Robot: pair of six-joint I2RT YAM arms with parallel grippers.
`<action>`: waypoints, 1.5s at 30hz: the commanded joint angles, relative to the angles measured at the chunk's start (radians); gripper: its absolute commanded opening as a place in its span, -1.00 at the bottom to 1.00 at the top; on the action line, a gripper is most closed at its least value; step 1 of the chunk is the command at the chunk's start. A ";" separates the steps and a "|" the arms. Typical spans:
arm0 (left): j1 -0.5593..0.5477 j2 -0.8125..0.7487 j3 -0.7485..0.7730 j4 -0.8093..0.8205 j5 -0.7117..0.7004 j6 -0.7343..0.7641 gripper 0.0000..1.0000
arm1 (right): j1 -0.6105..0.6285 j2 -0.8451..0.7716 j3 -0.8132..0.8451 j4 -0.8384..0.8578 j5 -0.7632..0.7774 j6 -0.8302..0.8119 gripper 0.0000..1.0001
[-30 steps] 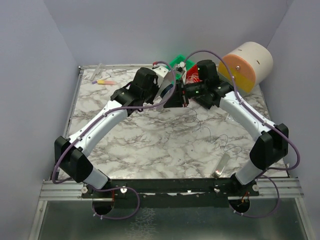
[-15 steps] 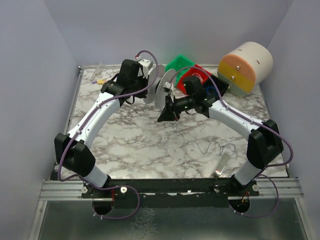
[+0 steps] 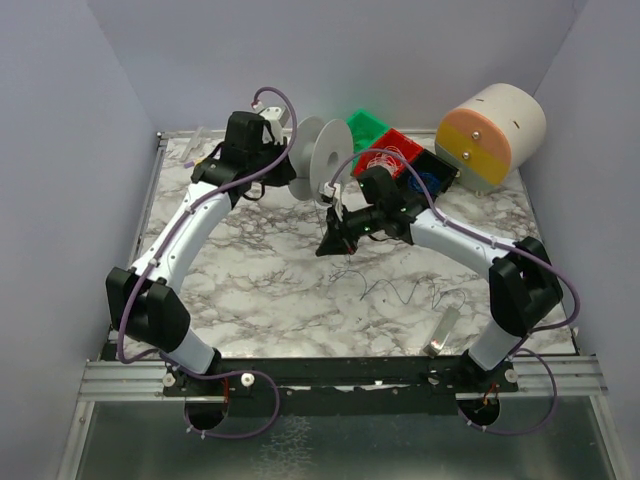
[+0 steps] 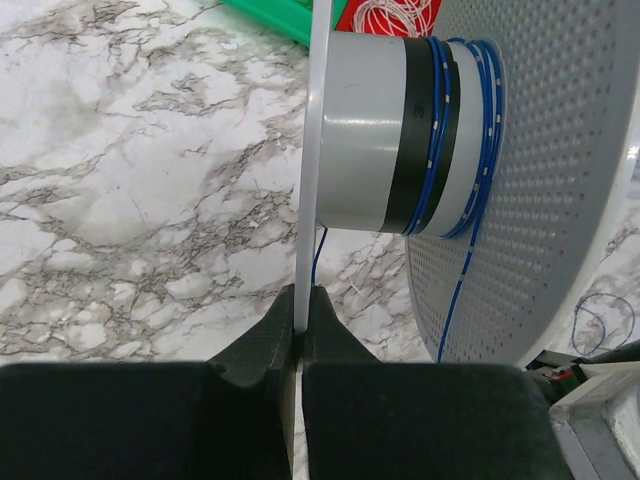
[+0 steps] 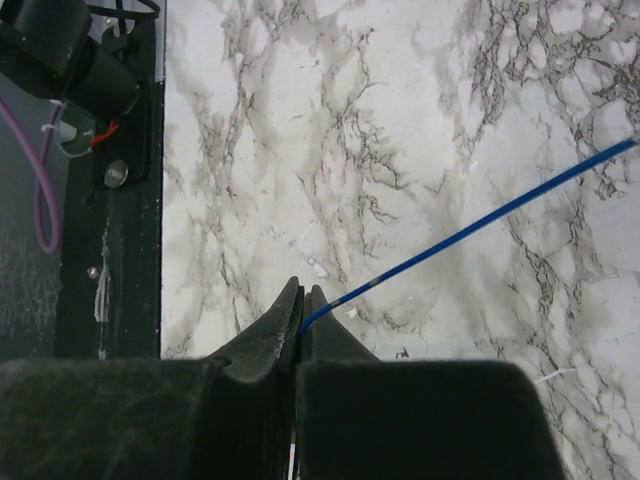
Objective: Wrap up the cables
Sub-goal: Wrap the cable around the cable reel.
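Observation:
My left gripper (image 4: 300, 298) is shut on the thin rim of a white spool's (image 3: 314, 160) near flange and holds the spool off the table at the back centre. The grey hub (image 4: 365, 130) carries a black band and a few turns of thin blue cable (image 4: 442, 130). My right gripper (image 5: 302, 300) is shut on that cable (image 5: 470, 225), which runs taut up and to the right. In the top view this gripper (image 3: 325, 245) sits just below the spool. Loose dark cable (image 3: 390, 291) lies in loops on the marble beneath the right arm.
A green bin (image 3: 365, 124), a red bin (image 3: 398, 150) with white wire rings and a black bin (image 3: 432, 172) with a small blue coil stand at the back. A large white, orange and yellow cylinder (image 3: 490, 130) is at the back right. A clear tube (image 3: 446, 329) lies near the front edge.
The left arm has turned the spool so its flanges face sideways. The right gripper has moved left and nearer, drawing the cable out from the spool.

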 commanded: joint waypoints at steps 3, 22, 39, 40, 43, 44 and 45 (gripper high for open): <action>0.099 -0.040 0.019 0.167 0.174 -0.099 -1.00 | 0.000 -0.021 -0.070 0.000 0.107 -0.022 -0.99; 0.140 -0.156 -0.096 0.217 0.558 -0.061 -1.00 | -0.278 -0.150 -0.175 0.304 0.576 0.244 -0.99; 0.001 -0.154 -0.085 0.030 0.162 0.280 -1.00 | -0.393 -0.070 0.188 -0.187 0.229 -0.003 -0.99; -0.015 -0.156 -0.089 0.030 0.128 0.291 -1.00 | -0.393 -0.061 0.229 -0.246 0.206 -0.029 -0.99; -0.060 -0.158 -0.093 0.039 0.008 0.313 -1.00 | -0.393 -0.021 0.339 -0.437 0.136 -0.106 -0.99; -0.069 -0.159 -0.094 0.046 -0.031 0.318 -1.00 | -0.393 -0.003 0.367 -0.491 0.114 -0.120 -0.99; -0.078 -0.161 -0.099 0.054 -0.064 0.322 -1.00 | -0.394 0.007 0.388 -0.537 0.080 -0.133 -0.99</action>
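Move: The left hand grips the rim of the reel's left flange, the reel's middle about 5 cm ahead and 7 cm to its right, near its height. The right hand holds the blue cable, with the reel some 19 cm ahead, level sideways and about 8 cm higher. From the right hand the red bin lies roughly 23 cm ahead, 18 cm right, the black bin 17 cm ahead, 26 cm right, both some 14 cm lower. Keeping the cable pinched, the right hand dips slightly, sweeps about 20 cm diagonally forward and right past the reel's near side to its right flange, then climbs some 10 cm; it yaws about 45 degrees clockwise, then partly back. The left hand keeps its pinch on the flange, lifts about 6 cm and lowers most of that again while drawing back 5 cm and turning clockwise. ##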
